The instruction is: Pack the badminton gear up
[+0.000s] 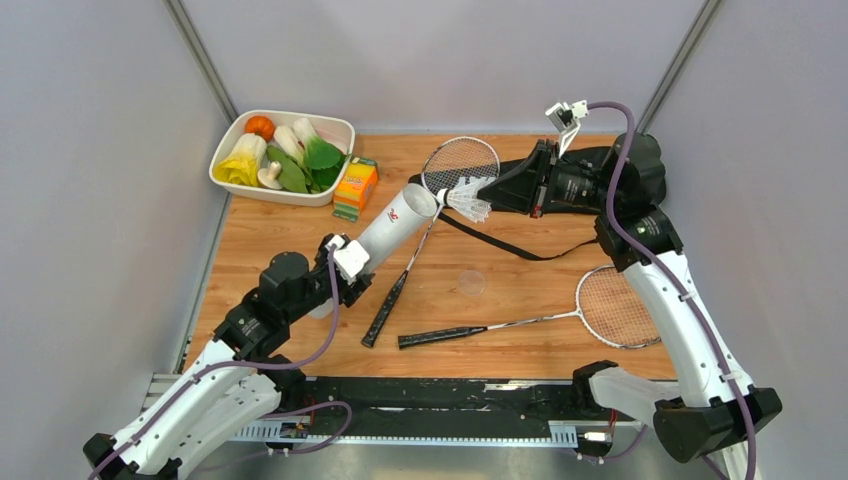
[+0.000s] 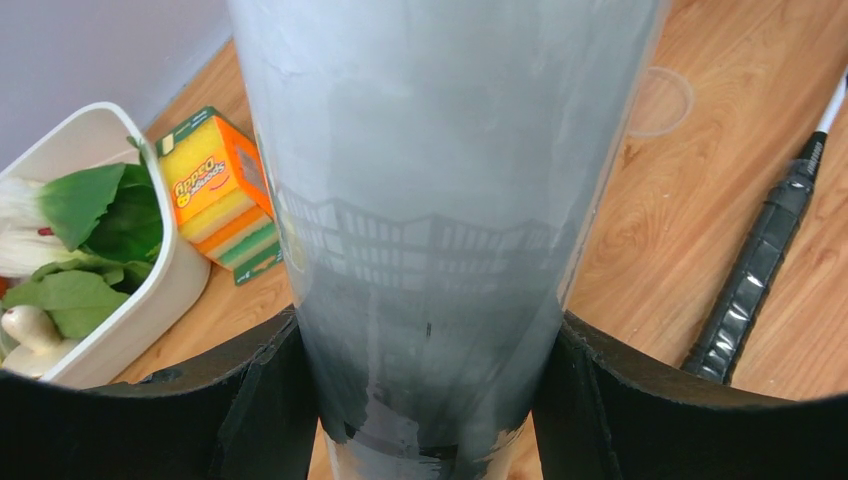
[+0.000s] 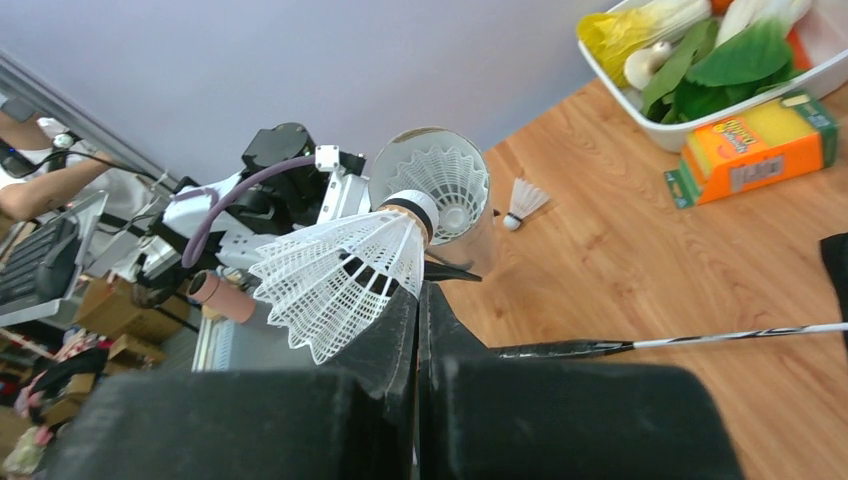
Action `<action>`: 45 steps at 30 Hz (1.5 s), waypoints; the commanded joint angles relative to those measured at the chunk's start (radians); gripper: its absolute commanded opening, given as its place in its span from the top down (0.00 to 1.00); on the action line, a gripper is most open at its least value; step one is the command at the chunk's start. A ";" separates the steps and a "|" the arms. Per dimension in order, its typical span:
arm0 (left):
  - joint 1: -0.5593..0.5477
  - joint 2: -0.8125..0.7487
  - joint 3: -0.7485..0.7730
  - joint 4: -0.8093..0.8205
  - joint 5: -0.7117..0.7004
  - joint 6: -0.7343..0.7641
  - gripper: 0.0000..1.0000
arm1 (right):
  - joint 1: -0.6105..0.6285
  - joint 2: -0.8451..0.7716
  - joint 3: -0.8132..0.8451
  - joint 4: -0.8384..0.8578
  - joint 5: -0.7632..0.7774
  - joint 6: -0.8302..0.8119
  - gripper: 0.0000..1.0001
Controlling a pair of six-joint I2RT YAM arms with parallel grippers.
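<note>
My left gripper (image 1: 350,262) (image 2: 425,340) is shut on the long white tube (image 1: 392,228) (image 2: 430,180), which it holds tilted with the open mouth toward the right arm. My right gripper (image 1: 487,195) (image 3: 418,290) is shut on the skirt of a white shuttlecock (image 1: 466,200) (image 3: 340,270), just in front of the tube's mouth (image 3: 430,185). Another shuttlecock (image 3: 447,178) sits inside the tube, and a third (image 3: 520,200) lies on the table. Two rackets (image 1: 460,165) (image 1: 617,305) lie on the table. A black strap (image 1: 500,243) shows; the bag itself is partly hidden.
A white dish of toy vegetables (image 1: 283,155) stands at the back left with the orange-and-green box (image 1: 354,188) beside it. A clear round lid (image 1: 471,283) lies mid-table. One racket handle (image 2: 760,280) lies right of the tube. Grey walls enclose the table.
</note>
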 commanded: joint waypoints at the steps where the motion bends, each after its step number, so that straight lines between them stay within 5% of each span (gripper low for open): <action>1: 0.002 0.000 0.047 0.028 0.112 0.040 0.33 | -0.004 0.015 0.036 0.006 -0.104 0.061 1.00; 19: 0.001 0.064 0.092 -0.003 0.189 0.091 0.34 | 0.064 0.147 0.004 -0.062 -0.084 0.015 1.00; 22: 0.001 0.068 0.093 -0.001 0.189 0.089 0.34 | 0.091 0.164 0.005 -0.079 -0.039 -0.009 0.89; 28: 0.001 0.071 0.086 0.004 0.195 0.088 0.34 | 0.154 0.191 0.013 -0.088 0.064 -0.046 0.49; 45: 0.001 0.081 0.085 0.015 0.190 0.087 0.34 | 0.284 0.287 0.043 -0.120 0.202 -0.092 0.45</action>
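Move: The right hand holds a shuttlecock by its skirt, cork pointing left. The open mouth of the tube lies about 11 cm to its left, 2 cm ahead and 8 cm below. Some 42 cm below this hand, a clear lid lies 13 cm ahead and 3 cm left, and a racket grip 6 cm ahead and 25 cm left. From the left hand, gripping the tube lower down, that mouth is roughly 12 cm ahead, 14 cm right and 14 cm up. The right hand carries the shuttlecock down about 10 cm and left about 8 cm to the mouth of the slanting tube, tipping down some 15 degrees, and on the way its fingers open to about half, letting go and ending astride the rim, one inside the tube and the other outside. The left hand keeps its grip on the tube and eases it to the right, down and back by about 3 cm, turning some 10 degrees clockwise so that the mouth swings to meet the shuttlecock. ##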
